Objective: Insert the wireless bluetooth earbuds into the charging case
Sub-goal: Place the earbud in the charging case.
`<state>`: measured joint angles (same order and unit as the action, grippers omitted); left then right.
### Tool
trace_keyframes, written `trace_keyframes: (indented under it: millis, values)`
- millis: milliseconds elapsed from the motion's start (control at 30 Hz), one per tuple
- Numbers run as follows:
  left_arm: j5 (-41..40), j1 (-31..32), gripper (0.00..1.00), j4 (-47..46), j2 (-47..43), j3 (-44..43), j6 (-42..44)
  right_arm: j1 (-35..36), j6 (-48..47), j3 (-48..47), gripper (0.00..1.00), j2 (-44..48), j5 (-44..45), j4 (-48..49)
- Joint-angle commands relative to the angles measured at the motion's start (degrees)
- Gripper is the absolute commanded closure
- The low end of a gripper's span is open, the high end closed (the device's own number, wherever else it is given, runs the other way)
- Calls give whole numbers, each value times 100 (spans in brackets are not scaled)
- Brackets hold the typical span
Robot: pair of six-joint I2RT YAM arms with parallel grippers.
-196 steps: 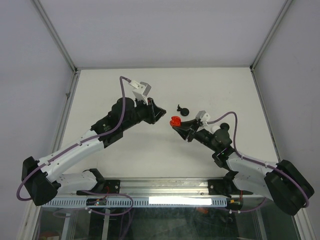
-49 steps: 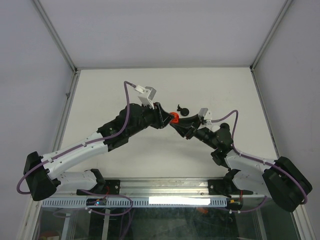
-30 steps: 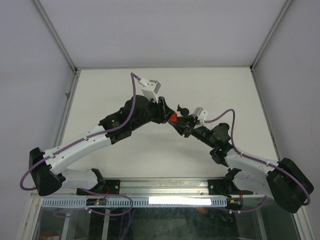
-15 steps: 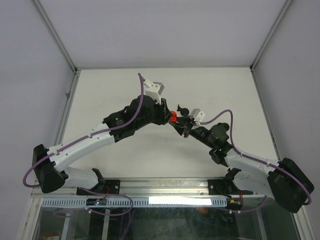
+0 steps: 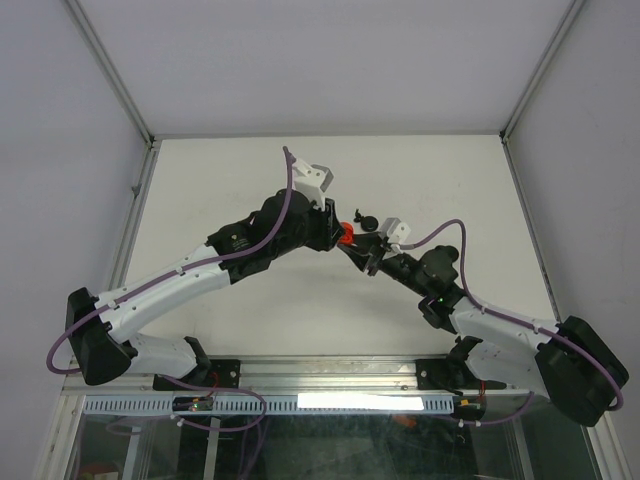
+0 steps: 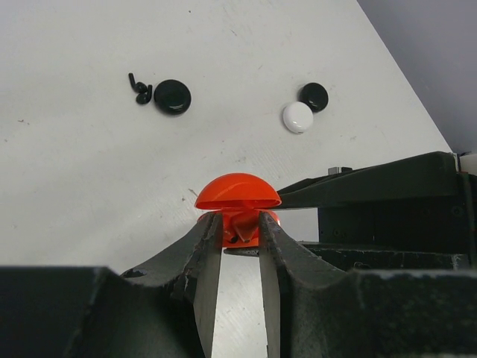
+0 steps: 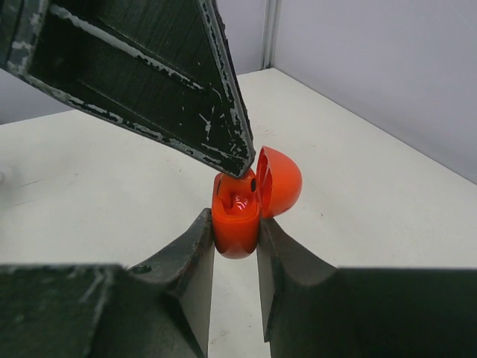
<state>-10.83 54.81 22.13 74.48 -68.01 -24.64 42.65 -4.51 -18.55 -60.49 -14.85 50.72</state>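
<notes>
My right gripper (image 7: 236,227) is shut on the body of the red charging case (image 7: 236,216), holding it off the table with its lid (image 7: 279,181) hinged open. My left gripper (image 6: 240,224) meets it from the other side. Its fingertips pinch a red earbud (image 6: 242,224) at the case's open well, under the lid (image 6: 238,192). In the top view both grippers meet at the case (image 5: 345,236) in mid-table. Two black earbuds (image 6: 139,90) lie loose on the table next to a black puck (image 6: 172,96).
A white puck (image 6: 297,117) and a second black puck (image 6: 314,96) lie side by side on the table beyond the case. The first black puck (image 5: 366,220) sits just behind the two grippers. Grey walls close the table (image 5: 250,320) on three sides.
The left arm swung right and came up to the case held by the right gripper. Over the last second its jaws narrowed around the red earbud. The right arm barely moved.
</notes>
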Motion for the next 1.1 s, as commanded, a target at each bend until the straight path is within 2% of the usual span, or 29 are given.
trace_keyframes:
  millis: [0, 333, 533, 700, 800, 933, 1067]
  values:
    - [431, 66, 73, -193, -94, -279, 390, 32, 23, -220, 100, 178, -155, 336]
    - [875, 60, 71, -370, -53, -198, 541, 32, 134, -224, 100, 222, -335, 404]
    - [620, 56, 71, -419, -226, -157, 588, 32, 232, -151, 100, 222, -371, 540]
    - [491, -87, 63, -594, -631, 86, 716, 28, 370, -105, 100, 222, -525, 519]
    - [864, -427, 57, -645, -790, 266, 661, -23, 497, -86, 100, 200, -701, 586]
    - [1947, -1185, 51, -1015, -1048, 714, 328, -104, 681, -133, 100, 167, -1006, 667]
    - [2717, -1519, 43, -1338, -1163, 1000, 76, -133, 874, -191, 100, 128, -1230, 777]
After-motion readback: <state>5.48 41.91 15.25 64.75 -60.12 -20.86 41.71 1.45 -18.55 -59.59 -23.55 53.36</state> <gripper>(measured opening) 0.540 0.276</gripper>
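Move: The open red charging case, held in the right fingers, lies just off the left fingertips: about 2 cm to the left hand's right, 1 cm ahead and 1 cm lower. From the right hand point it is about 2 cm left and 1 cm ahead, level with it. On the table some 23 cm below the left hand, the black case lies about 20 cm ahead and 8 cm right; the black earbuds are about 3 cm left of that case and 3 cm farther out. The earbud, already in the case's mouth at the left fingertips, is pressed farther in as the left hand eases back and right 1 to 1.5 cm, turning slightly clockwise. Then the left fingers open wider and come off the case, rising about 3 cm and swinging some 5 cm left and forward. The right hand keeps its grip on the case and draws it about 2.5 cm back, slightly up and left. ##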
